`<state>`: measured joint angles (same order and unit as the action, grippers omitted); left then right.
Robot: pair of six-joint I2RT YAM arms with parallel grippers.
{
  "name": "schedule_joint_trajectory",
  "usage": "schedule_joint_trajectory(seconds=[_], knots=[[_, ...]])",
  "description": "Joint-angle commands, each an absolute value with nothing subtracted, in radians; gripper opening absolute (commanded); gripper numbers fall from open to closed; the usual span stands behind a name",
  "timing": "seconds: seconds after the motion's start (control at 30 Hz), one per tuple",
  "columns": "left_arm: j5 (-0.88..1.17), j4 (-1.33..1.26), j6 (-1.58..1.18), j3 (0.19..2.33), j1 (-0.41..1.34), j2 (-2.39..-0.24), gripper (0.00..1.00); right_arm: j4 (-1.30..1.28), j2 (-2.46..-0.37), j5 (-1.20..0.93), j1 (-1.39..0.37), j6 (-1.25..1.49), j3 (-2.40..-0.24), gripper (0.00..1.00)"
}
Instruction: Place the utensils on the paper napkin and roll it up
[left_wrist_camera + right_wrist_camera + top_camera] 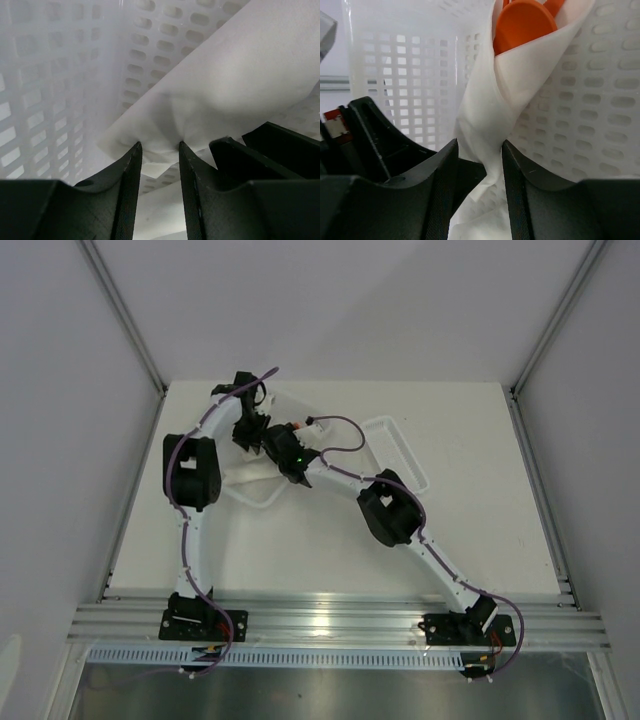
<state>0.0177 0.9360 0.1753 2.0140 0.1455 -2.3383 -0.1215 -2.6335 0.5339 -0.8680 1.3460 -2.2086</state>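
Observation:
The paper napkin (490, 100) is wrapped into a roll around the orange utensils (522, 25), whose ends poke out of its top. The roll leans against the wall of a white slotted basket (600, 100). My right gripper (480, 145) stands open around the roll's twisted lower part, with the paper loose between its fingers. My left gripper (160, 145) presses its tips into the napkin (240, 75) and pinches a creased bulge of it. From above, both grippers (248, 430) (272, 440) meet over the basket (405, 450) at the back of the table, hiding the roll.
The basket's perforated walls (60, 75) close in on both grippers. The other arm's black fingers (270, 150) sit right beside my left gripper. White enclosure walls stand around the table (320, 550).

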Motion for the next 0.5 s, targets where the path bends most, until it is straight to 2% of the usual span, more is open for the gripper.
schedule_joint_trajectory(seconds=[0.0,0.47], knots=[[0.005,0.93,0.163,1.99,0.152,-2.336,0.4,-0.098,-2.513,0.578,-0.87,1.425,-2.186,0.44],[0.02,0.93,0.164,1.991,0.152,-2.318,0.41,0.033,-2.303,0.626,-0.882,1.494,-1.924,0.4]])
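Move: The napkin roll lies slantwise in the white basket. Its middle is about 4 cm ahead, 7 cm right and 1 cm below the left hand, whose open fingertips are at its left tail. From the right hand, the same middle is some 3 cm ahead, 3 cm right and 4 cm below. The orange spoon head is about 6 cm ahead and 9 cm right of that hand; the older roll is 7 cm back and 4 cm left. The left hand's fingertips keep resting on the tail of the napkin roll, motionless and part open. The right hand, already opened, lifts away from the roll and from beside the left fingers, rising 6 to 7 cm ever faster while drifting about 2 cm right and slightly back, its left side rolling up by roughly 10 degrees; its fingers stay open. ##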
